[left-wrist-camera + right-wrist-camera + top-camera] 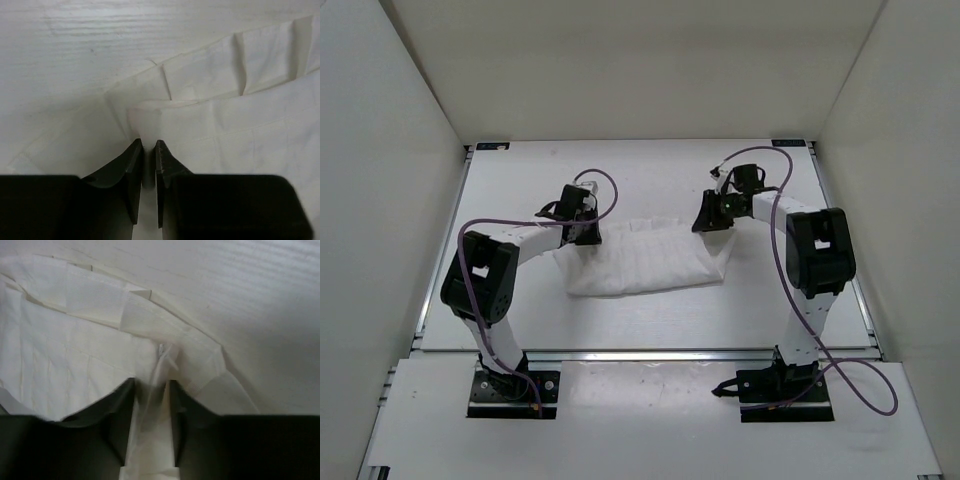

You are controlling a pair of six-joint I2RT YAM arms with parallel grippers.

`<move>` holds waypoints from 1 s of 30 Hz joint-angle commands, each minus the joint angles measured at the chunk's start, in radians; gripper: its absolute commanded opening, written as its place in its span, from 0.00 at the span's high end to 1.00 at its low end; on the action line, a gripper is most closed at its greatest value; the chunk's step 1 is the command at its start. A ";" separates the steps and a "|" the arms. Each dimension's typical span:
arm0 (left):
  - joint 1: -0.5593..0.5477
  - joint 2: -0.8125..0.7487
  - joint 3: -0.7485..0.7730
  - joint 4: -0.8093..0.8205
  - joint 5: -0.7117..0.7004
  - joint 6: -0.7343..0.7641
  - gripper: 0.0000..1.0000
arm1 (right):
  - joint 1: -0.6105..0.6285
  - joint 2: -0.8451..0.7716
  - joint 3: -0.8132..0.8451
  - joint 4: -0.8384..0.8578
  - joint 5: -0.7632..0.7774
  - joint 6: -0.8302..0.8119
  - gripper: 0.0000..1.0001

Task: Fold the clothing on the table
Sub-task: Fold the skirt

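The clothing [640, 258] lies as a white pleated band across the middle of the table [650, 170], folded over on itself. My left gripper [585, 232] sits low on its left end. In the left wrist view the jaws [149, 144] stand a thin slit apart at the corner of the upper layer [240, 115], with pale cloth in the slit. At the right end is my right gripper [708, 218]. There the jaws [151, 382] stand apart around a raised ridge of the fabric [75, 350] that runs up between the fingers.
White walls stand on three sides of the table. Its silver frame edge [650, 354] runs in front of the arm bases. Purple cables loop off both arms. Bare table [100, 40] shows beyond the cloth in the left wrist view, and also in the right wrist view [250, 290].
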 commanded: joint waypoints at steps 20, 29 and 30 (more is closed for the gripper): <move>-0.062 -0.271 -0.061 -0.147 -0.201 0.026 0.24 | -0.021 -0.313 -0.212 -0.103 0.239 0.000 0.06; -0.070 -0.207 -0.097 -0.166 -0.203 0.025 0.25 | 0.029 -0.229 -0.228 -0.061 0.228 0.040 0.05; -0.065 -0.205 -0.113 -0.163 -0.204 0.025 0.25 | 0.022 -0.214 -0.228 -0.049 0.207 0.045 0.05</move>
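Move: Each hand still pinches an end of the skirt's upper layer, just off the table. The left side flap lies about 5 cm back and 4 cm left of the left hand. The right side flap lies roughly 6 cm back and 5 cm right of the right hand, 2 cm lower. The folded skirt's middle is some 11 cm right and 4 cm back from the left hand, and 12 cm left and 7 cm back from the right. Forward, outward and up a few centimetres, both hands open wide and let go of the skirt's upper layer, rising about 6 cm in all. Both then swing back towards the side flaps: the left some 7 cm, sinking halfway and staying above the cloth; the right about 9 cm and down again to its starting height, its open fingers straddling the right flap. ##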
